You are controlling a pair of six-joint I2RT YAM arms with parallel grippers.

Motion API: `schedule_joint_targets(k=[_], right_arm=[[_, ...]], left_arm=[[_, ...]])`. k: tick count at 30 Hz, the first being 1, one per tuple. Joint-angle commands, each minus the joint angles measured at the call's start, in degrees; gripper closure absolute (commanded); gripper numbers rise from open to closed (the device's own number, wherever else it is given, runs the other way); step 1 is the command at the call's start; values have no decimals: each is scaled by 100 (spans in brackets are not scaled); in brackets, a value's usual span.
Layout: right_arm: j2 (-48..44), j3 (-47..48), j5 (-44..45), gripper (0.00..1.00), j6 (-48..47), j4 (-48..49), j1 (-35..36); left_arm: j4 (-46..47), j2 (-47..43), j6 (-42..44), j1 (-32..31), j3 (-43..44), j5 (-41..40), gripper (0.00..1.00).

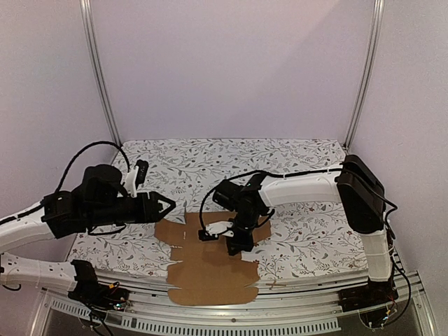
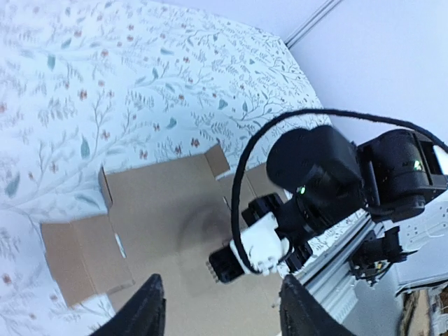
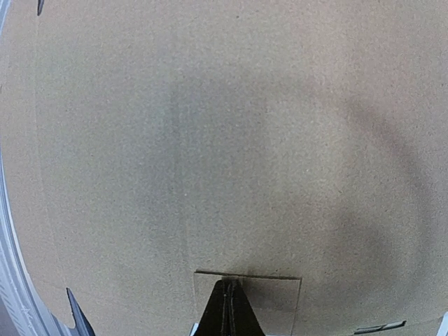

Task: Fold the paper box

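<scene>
The paper box (image 1: 210,274) lies as a flat brown die-cut sheet at the near middle of the table, with tabs on its left side (image 2: 80,255). My right gripper (image 1: 235,245) points down onto the middle of the sheet with its jaws shut. Its tip (image 3: 227,285) touches the edge of a small cut flap (image 3: 276,301) in the cardboard (image 3: 210,140). My left gripper (image 1: 170,205) hovers just left of the sheet's far left corner. Its fingers stand apart with nothing between them (image 2: 220,311), looking across the sheet (image 2: 164,210) at the right gripper (image 2: 225,266).
A floral cloth (image 1: 231,161) covers the table. Metal rails (image 1: 294,287) run along the near edge, where the sheet overhangs slightly. Two upright frame posts (image 1: 101,77) stand at the back corners, against pale walls. The right arm's black cable (image 2: 245,182) loops above the sheet.
</scene>
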Motion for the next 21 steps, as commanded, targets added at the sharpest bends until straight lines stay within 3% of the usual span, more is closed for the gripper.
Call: schedule_joint_targets(k=[1, 8, 21], right_arm=[[1042, -435, 1076, 100, 104, -288, -195], [1152, -366, 999, 100, 126, -363, -200], [1203, -340, 1038, 100, 213, -359, -206]], left_arm=[[-1220, -617, -1581, -690, -1152, -870, 39], [-1177, -399, -2222, -1004, -1753, -1417, 32], [361, 1341, -2009, -943, -1850, -830, 28]])
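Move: The left hand, half open and high, goes for the box's left edge at the slit next to the narrow near panel: about 22 cm below, 8 cm back and 4 cm to its left. At that same depth, the left side flap is roughly 4 cm ahead and 7 cm left, the small cut tab some 3 cm back and 17 cm right. From the right hand, already on that tab, the slit lies about 21 cm left and 5 cm back. Down about 18 cm, the left hand comes in towards the slit at the card's left edge, first swinging some 5 cm back and to its left, then sinking almost straight. Its wrist turns some 30 degrees, tipping the fingers down and raising the hand's left side, while the fingers spread wider. The right hand stays with shut fingertips on the small tab. ##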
